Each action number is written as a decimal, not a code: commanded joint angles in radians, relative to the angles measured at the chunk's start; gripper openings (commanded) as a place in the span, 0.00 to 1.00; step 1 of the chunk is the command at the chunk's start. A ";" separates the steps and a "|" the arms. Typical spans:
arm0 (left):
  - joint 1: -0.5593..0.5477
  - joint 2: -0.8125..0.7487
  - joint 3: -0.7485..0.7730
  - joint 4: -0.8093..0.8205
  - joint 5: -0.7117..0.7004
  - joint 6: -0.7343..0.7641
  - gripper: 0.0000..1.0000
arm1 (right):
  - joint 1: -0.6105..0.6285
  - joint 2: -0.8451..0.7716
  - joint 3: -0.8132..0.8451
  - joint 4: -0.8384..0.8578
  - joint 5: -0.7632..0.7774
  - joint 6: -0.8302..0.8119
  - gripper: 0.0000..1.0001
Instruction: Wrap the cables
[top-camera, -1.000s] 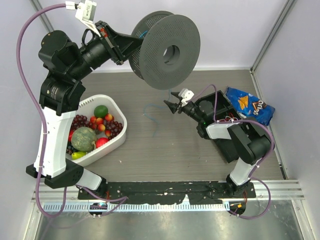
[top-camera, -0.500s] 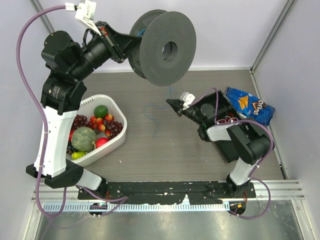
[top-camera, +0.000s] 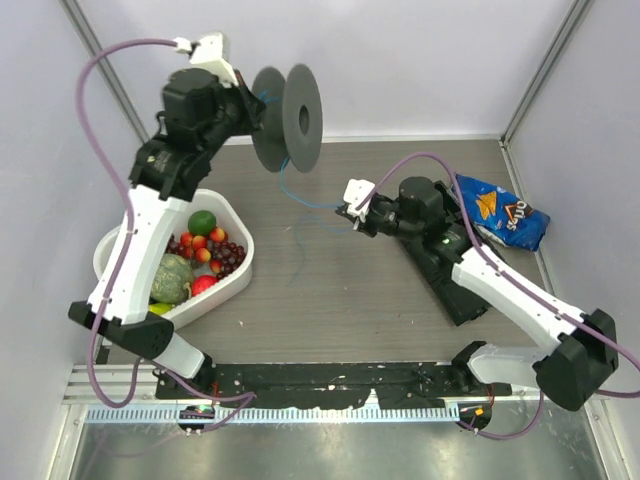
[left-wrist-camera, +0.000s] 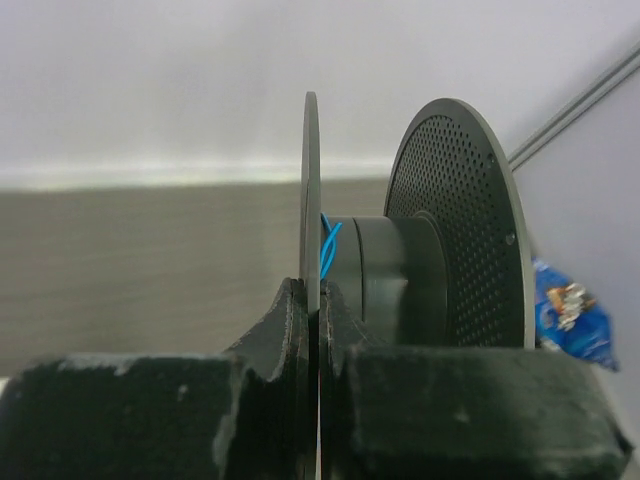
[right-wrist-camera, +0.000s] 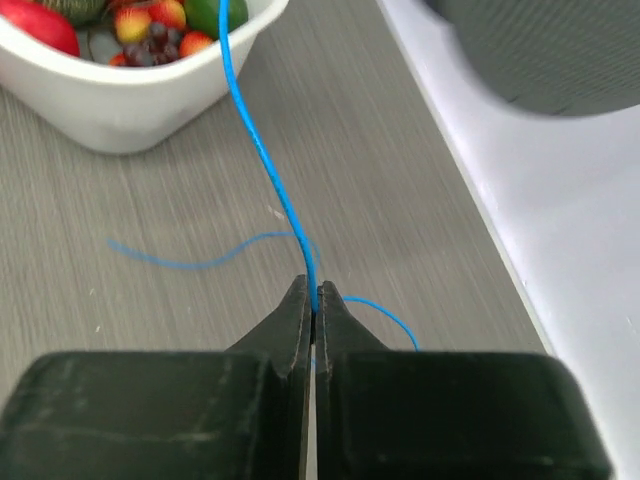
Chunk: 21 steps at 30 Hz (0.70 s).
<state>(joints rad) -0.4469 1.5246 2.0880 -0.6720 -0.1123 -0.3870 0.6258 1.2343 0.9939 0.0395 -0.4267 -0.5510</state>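
Observation:
A thin bright blue cable (top-camera: 295, 200) runs from the dark grey spool (top-camera: 290, 118) down to the table. My left gripper (top-camera: 250, 110) is shut on one flange of the spool (left-wrist-camera: 311, 200) and holds it up at the back, edge-on to the top camera. A few blue turns sit on its hub (left-wrist-camera: 329, 245). My right gripper (top-camera: 349, 210) is shut on the blue cable (right-wrist-camera: 262, 160), pinched at the fingertips (right-wrist-camera: 315, 297). A loose length of cable (right-wrist-camera: 190, 260) lies on the table beyond them.
A white tub (top-camera: 232, 275) of fruit stands at the left, also in the right wrist view (right-wrist-camera: 120, 110). A blue snack bag (top-camera: 497, 210) lies at the right by the wall. A black box (top-camera: 440, 265) sits under the right arm.
The left arm has swung the spool left and turned it edge-on. The right arm has reached forward and now grips the cable, which is drawn taut toward the spool.

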 joint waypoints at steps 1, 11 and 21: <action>-0.052 -0.007 -0.095 0.057 -0.090 0.019 0.00 | 0.012 -0.041 0.122 -0.415 0.088 -0.133 0.01; -0.121 -0.126 -0.404 0.141 0.092 0.163 0.00 | 0.012 -0.019 0.374 -0.518 0.170 -0.129 0.01; -0.113 -0.190 -0.506 0.008 0.532 0.384 0.00 | -0.190 0.086 0.535 -0.495 0.131 -0.061 0.01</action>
<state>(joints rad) -0.5625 1.3933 1.5833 -0.6670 0.1551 -0.1089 0.5541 1.2610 1.4330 -0.4732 -0.2726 -0.6662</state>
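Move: The left hand holds the spool by its near rim, the spool's middle some 6 cm ahead, 5 cm right and 3 cm below. The blue cable in the right fingers lies about 8 cm back, 16 cm right and 21 cm below it; the produce tub is some 12 cm back, 26 cm left and 43 cm below. From the right hand the spool is about 13 cm ahead, 11 cm left and 18 cm above; the cable box is 26 cm right, 1 cm back and 25 cm below. Still pinching the spool's rim, the left hand lowers it some 17 cm towards the right hand's height, easing right and then back, turning about 25 degrees clockwise with its left side rising. The right hand keeps the blue cable pinched, drifts right and slightly back, then rises about 8 cm, ending a little forward. ##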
